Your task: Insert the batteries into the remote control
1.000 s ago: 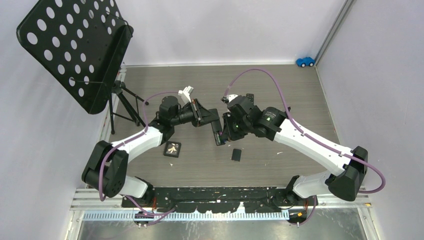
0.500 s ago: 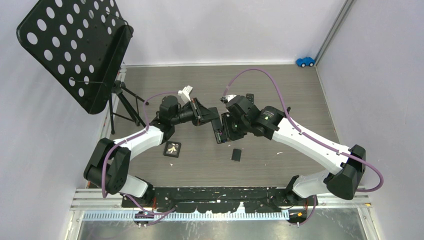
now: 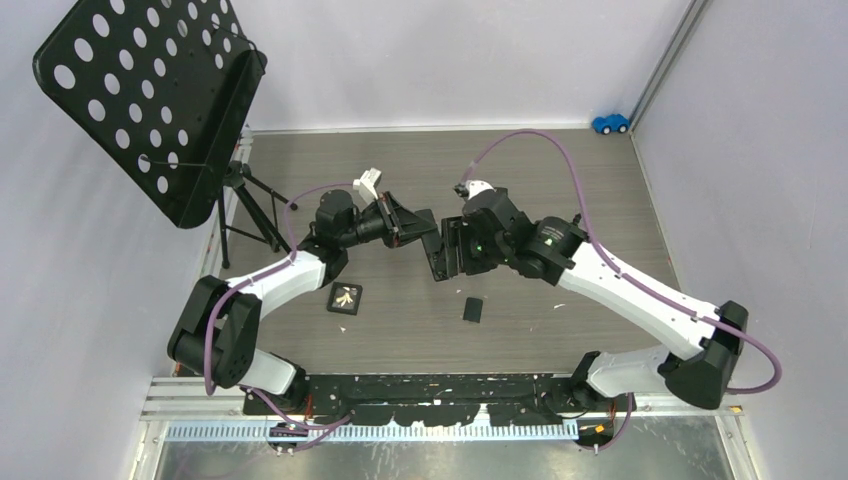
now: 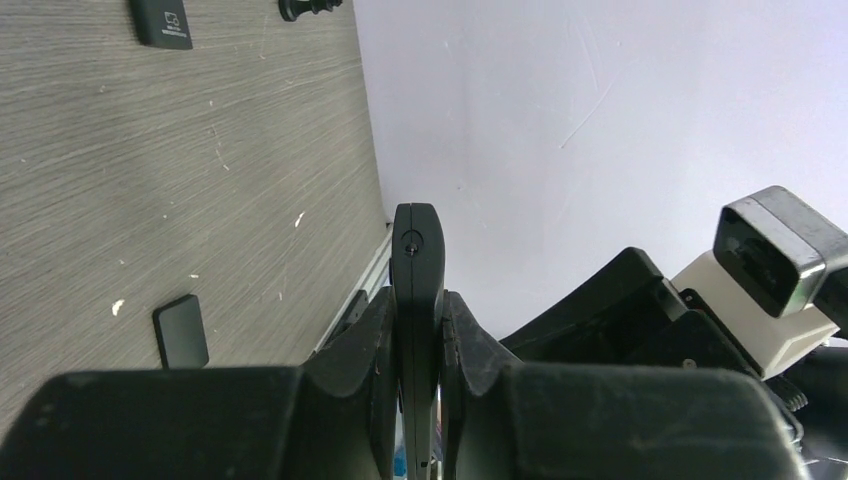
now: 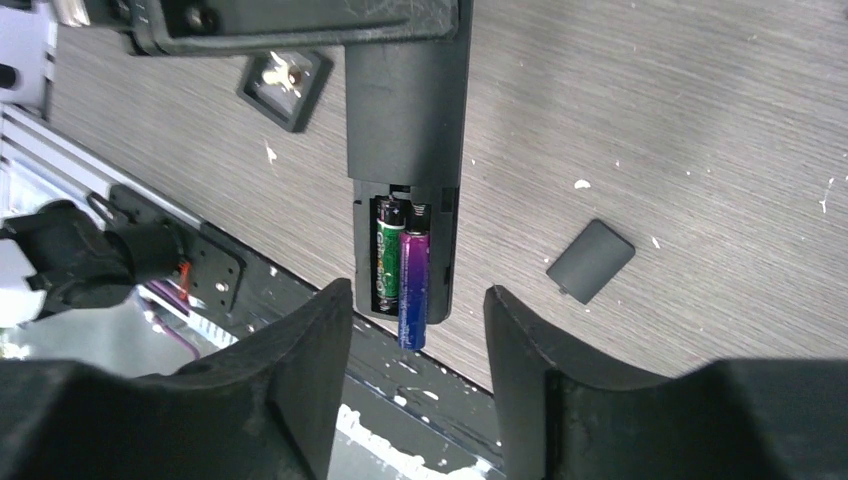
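Observation:
My left gripper (image 3: 415,232) is shut on a black remote control (image 3: 437,258) and holds it above the table. In the left wrist view the remote (image 4: 416,250) stands edge-on between the fingers. Its open compartment faces my right gripper (image 5: 418,300), which is open, with one finger on either side of the remote's end and touching nothing. A dark green battery (image 5: 388,262) lies seated in the compartment of the remote (image 5: 405,110). Beside it a blue-purple battery (image 5: 413,290) sticks out past the compartment's end. My right gripper (image 3: 452,248) hovers right next to the remote.
The small black cover plate (image 3: 472,309) lies on the table below the remote. A black square tile with a gold figure (image 3: 344,297) lies left of it. A perforated black stand (image 3: 150,90) on a tripod is at the far left, and a blue toy car (image 3: 610,123) at the far right corner.
My right gripper has gone from shut to open, and its wrist has shifted a little toward the far side. The left arm still holds the remote in the same place.

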Motion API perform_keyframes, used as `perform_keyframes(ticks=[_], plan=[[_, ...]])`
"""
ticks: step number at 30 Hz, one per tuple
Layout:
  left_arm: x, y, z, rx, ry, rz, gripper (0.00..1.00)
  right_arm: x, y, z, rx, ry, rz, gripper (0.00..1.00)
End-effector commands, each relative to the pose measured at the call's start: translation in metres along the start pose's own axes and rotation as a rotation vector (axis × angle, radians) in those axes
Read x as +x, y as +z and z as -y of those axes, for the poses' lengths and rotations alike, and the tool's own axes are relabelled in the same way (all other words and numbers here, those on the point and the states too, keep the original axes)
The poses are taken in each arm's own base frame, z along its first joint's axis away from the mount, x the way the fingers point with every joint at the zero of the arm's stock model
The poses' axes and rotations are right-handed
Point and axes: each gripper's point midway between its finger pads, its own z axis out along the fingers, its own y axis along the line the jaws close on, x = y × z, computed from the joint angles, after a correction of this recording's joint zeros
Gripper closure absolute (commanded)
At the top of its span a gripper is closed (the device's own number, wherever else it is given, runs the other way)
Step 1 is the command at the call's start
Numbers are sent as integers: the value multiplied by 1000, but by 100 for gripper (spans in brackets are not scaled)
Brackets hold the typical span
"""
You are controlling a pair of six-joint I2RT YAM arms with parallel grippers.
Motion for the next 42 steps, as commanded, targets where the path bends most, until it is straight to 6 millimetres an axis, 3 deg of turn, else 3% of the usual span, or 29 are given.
perform_keyframes(ticks=[1, 7, 15, 28, 42], plan=[[-6, -4, 22, 75, 19, 8, 100, -37, -28, -8, -58, 123, 215, 39], [-13, -6, 34, 126, -64, 56, 100, -54, -57, 1, -165, 414, 460, 26], [-28, -12, 60, 270, -235, 140, 100, -51, -65, 0, -395, 693, 580, 21], [-23, -15, 70, 279, -191, 142, 100, -49, -48, -4, -398, 757, 537, 23], [-10, -16, 82, 255, -71, 101, 100, -49, -39, 3, -290, 730, 513, 24]])
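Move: Just below the right hand's opening fingers, about 2 cm down and 1 cm left, lies the purple battery, half set in the remote's open compartment; the green battery is some 1 cm farther left at the same height. The battery cover lies on the table about level with this hand, 4 cm right and roughly 20 cm below. For the left hand, which holds the remote, the purple battery is some 7 cm back, 2 cm right and slightly lower. Backing off the purple battery, the right hand opens wider, rising about 4 cm and shifting right, then creeps some 2 cm back left. Meanwhile its wrist rolls left side up and swings clockwise, roughly 50 degrees in all, bringing the fingers nearly level around the compartment end. The left hand keeps its grip, lifting the remote 5 cm and rolling it, right side up. ##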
